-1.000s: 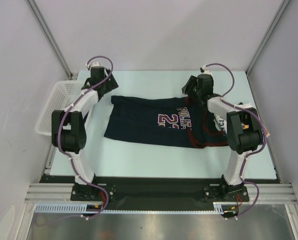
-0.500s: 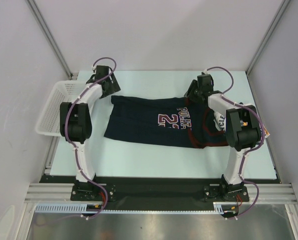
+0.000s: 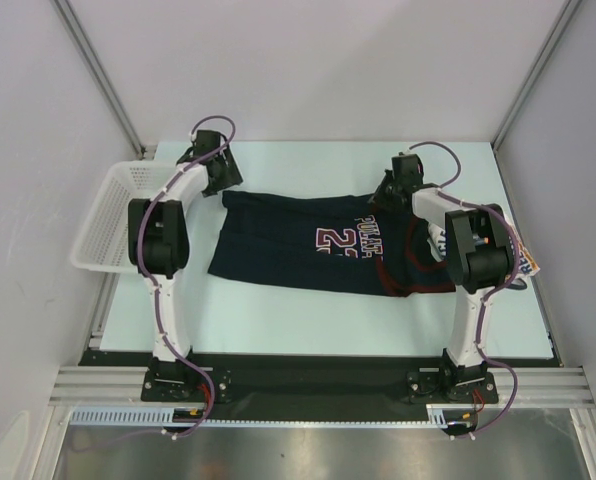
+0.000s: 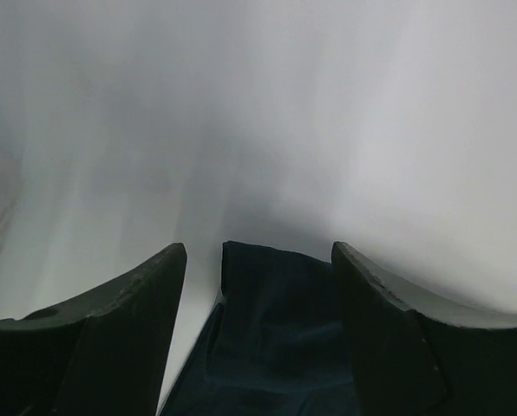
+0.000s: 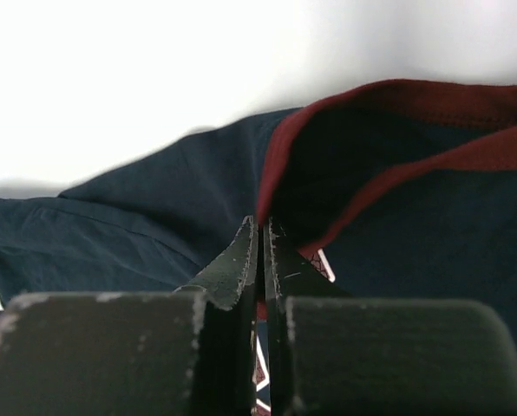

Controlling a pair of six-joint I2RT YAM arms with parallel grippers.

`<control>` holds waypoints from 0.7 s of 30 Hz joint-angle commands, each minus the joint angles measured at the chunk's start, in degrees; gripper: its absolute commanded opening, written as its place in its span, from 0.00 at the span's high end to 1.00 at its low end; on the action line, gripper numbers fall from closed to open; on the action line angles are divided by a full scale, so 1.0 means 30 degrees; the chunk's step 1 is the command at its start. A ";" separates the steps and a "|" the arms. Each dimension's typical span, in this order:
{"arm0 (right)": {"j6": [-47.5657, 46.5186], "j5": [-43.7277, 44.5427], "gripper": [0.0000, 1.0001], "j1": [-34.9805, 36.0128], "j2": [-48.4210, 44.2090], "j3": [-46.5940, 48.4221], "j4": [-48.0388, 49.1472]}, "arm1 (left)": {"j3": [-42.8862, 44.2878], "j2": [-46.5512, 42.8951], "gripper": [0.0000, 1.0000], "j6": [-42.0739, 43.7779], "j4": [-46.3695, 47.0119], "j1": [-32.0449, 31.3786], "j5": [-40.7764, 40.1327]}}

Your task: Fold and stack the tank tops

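The navy tank top point(image 3: 308, 240) lies spread flat across the table, its dark-red trimmed neck end to the right. My right gripper point(image 3: 390, 187) is at its far right edge. In the right wrist view the right gripper point(image 5: 260, 224) is shut on the dark-red trim point(image 5: 276, 165) of the navy cloth point(image 5: 154, 225). My left gripper point(image 3: 221, 180) is at the far left corner. It stands open there point(image 4: 258, 251), with the navy corner point(image 4: 276, 329) between its fingers but not pinched. A bit of the white tank top point(image 3: 525, 262) shows behind the right arm.
A white mesh basket point(image 3: 90, 240) sits at the table's left edge, close to the left arm. Grey walls enclose the table at the back and both sides. Both arms reach over the table's far half.
The right gripper has shut on the red trim. The left arm has swung in over the navy top's far left corner, its jaws slightly narrower.
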 commanded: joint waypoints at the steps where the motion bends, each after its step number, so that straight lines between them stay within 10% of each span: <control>1: -0.0001 -0.0614 1.00 -0.0202 -0.0024 0.0833 0.0805 | 0.0648 0.0110 0.27 0.0413 -0.0292 0.0134 0.0520; 6: -0.0089 -0.0701 1.00 -0.0466 -0.0229 0.1009 0.0953 | -0.0756 -0.0739 0.35 0.0384 0.0467 0.0163 0.1134; 16: -0.0060 -0.0936 1.00 -0.0759 -0.0288 0.1097 0.1070 | -0.1549 -0.1529 1.00 0.0091 0.0761 0.0192 0.1752; 21: -0.0294 -0.1258 1.00 -0.1110 -0.0288 0.1623 0.1246 | -0.2311 -0.2847 1.00 0.0003 0.2223 0.0397 0.1634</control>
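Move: The navy tank top's far left hem corner lies about 2 cm back, 1 cm right and 3 cm below the open left gripper. From this gripper, the white basket stands some 22 cm left and 7 cm back, and the tank top's number print about 29 cm right and 14 cm back. The right gripper already pinches the red-trimmed edge at its fingertips; the hem corner lies roughly 35 cm to its left and 2 cm ahead. Bring the left gripper down about 2.5 cm onto the hem corner while drawing it back some 2 cm and slightly right, closing the fingers fully on the way so they pinch the cloth, then start upward by a centimetre. Meanwhile keep the right fingers shut on the red-trimmed edge and ease it forward and up about 1.5 cm, a little to the right. ##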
